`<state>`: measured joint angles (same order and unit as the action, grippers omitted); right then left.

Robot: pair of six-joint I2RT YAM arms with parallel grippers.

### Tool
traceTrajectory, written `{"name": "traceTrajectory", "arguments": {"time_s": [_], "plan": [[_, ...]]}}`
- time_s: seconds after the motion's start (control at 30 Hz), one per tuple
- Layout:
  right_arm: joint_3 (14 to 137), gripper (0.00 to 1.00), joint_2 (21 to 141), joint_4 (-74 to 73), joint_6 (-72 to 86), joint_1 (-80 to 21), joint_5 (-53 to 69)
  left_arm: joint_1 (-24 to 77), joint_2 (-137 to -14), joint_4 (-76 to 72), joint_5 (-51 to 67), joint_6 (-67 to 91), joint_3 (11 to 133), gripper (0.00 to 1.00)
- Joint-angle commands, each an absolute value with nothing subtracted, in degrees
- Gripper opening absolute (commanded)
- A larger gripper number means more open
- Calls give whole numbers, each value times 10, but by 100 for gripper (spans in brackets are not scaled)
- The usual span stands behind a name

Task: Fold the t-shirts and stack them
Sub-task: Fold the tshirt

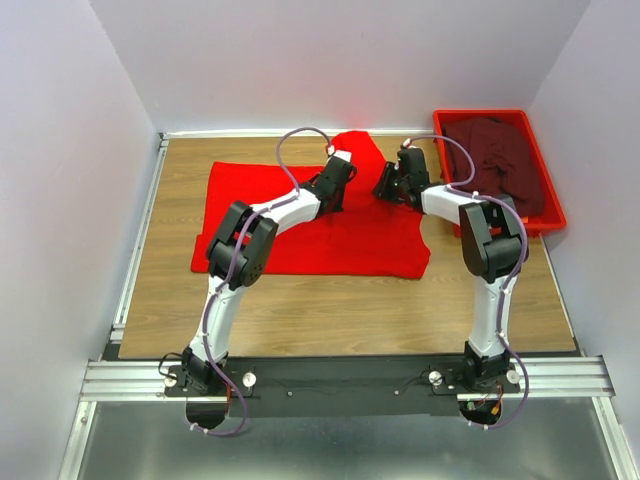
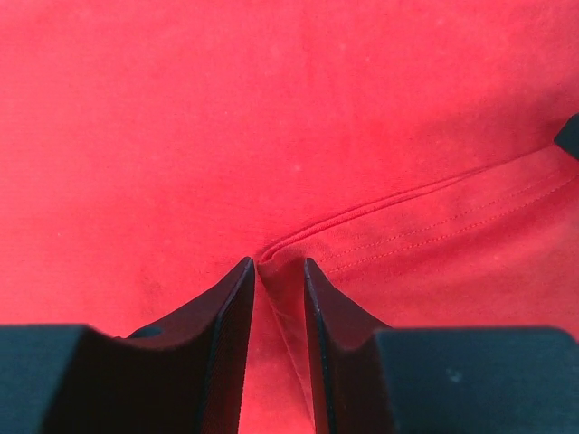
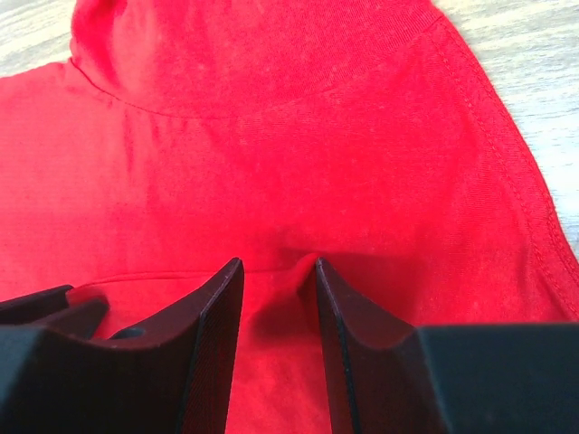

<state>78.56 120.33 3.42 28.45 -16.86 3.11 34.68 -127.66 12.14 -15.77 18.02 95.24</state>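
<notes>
The bright red t-shirt [image 1: 350, 240] lies spread on the wooden table [image 1: 330, 310]. My left gripper [image 1: 333, 195] presses down on its upper middle. In the left wrist view the gripper [image 2: 279, 264] has its jaws a narrow way apart, with a raised ridge of red cloth [image 2: 271, 117] and a stitched seam gathered between the fingers. My right gripper [image 1: 395, 185] sits on the shirt's upper right part. In the right wrist view it [image 3: 279, 262] stands open on the red cloth [image 3: 271, 117], with a small bump of cloth against its right finger. The dark maroon t-shirt [image 1: 500, 160] lies crumpled in the tray.
A rigid red plastic tray [image 1: 480, 114] stands at the back right corner, close beside the right arm. White walls close in the table at the back and on both sides. Bare wood [image 3: 534, 54] shows past the shirt's hemmed edge.
</notes>
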Motion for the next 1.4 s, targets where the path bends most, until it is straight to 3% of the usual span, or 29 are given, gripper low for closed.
{"name": "traceTrajectory", "arguments": {"time_s": [0.0,0.13,0.27,0.47,0.63,1.27,1.37], "plan": [[804,45,1227,27,287,-171,41,344,-1287,122,-147,180,972,34],[809,41,1232,25,287,-170,48,341,-1286,120,-145,182,973,27],[816,29,1236,25,287,-171,54,341,-1275,111,-146,181,967,23],[829,15,1230,26,285,-171,69,341,-1251,79,-150,181,938,7],[833,10,1221,27,280,-171,84,341,-1227,55,-158,182,911,7],[771,8,1173,114,254,-170,81,340,-1201,6,-170,199,851,8],[768,13,1171,124,251,-170,74,340,-1201,5,-170,202,846,13]]}}
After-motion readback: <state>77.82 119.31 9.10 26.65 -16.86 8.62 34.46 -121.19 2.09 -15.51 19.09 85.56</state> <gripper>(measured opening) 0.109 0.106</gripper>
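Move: The t-shirt's folded edge lies right at both sets of half-open fingertips, about 1 cm below each: the stitched corner at the left hand, a small raised ridge at the right. The shirt's far flap is some 15 cm ahead and 5 cm right of the left hand. From the right hand, the red bin's middle is about 6 cm ahead and 27 cm right. Both hands close their fingers, pinching the shirt's edge, then rise about 2.5 cm, the right drifting 2 cm left. ##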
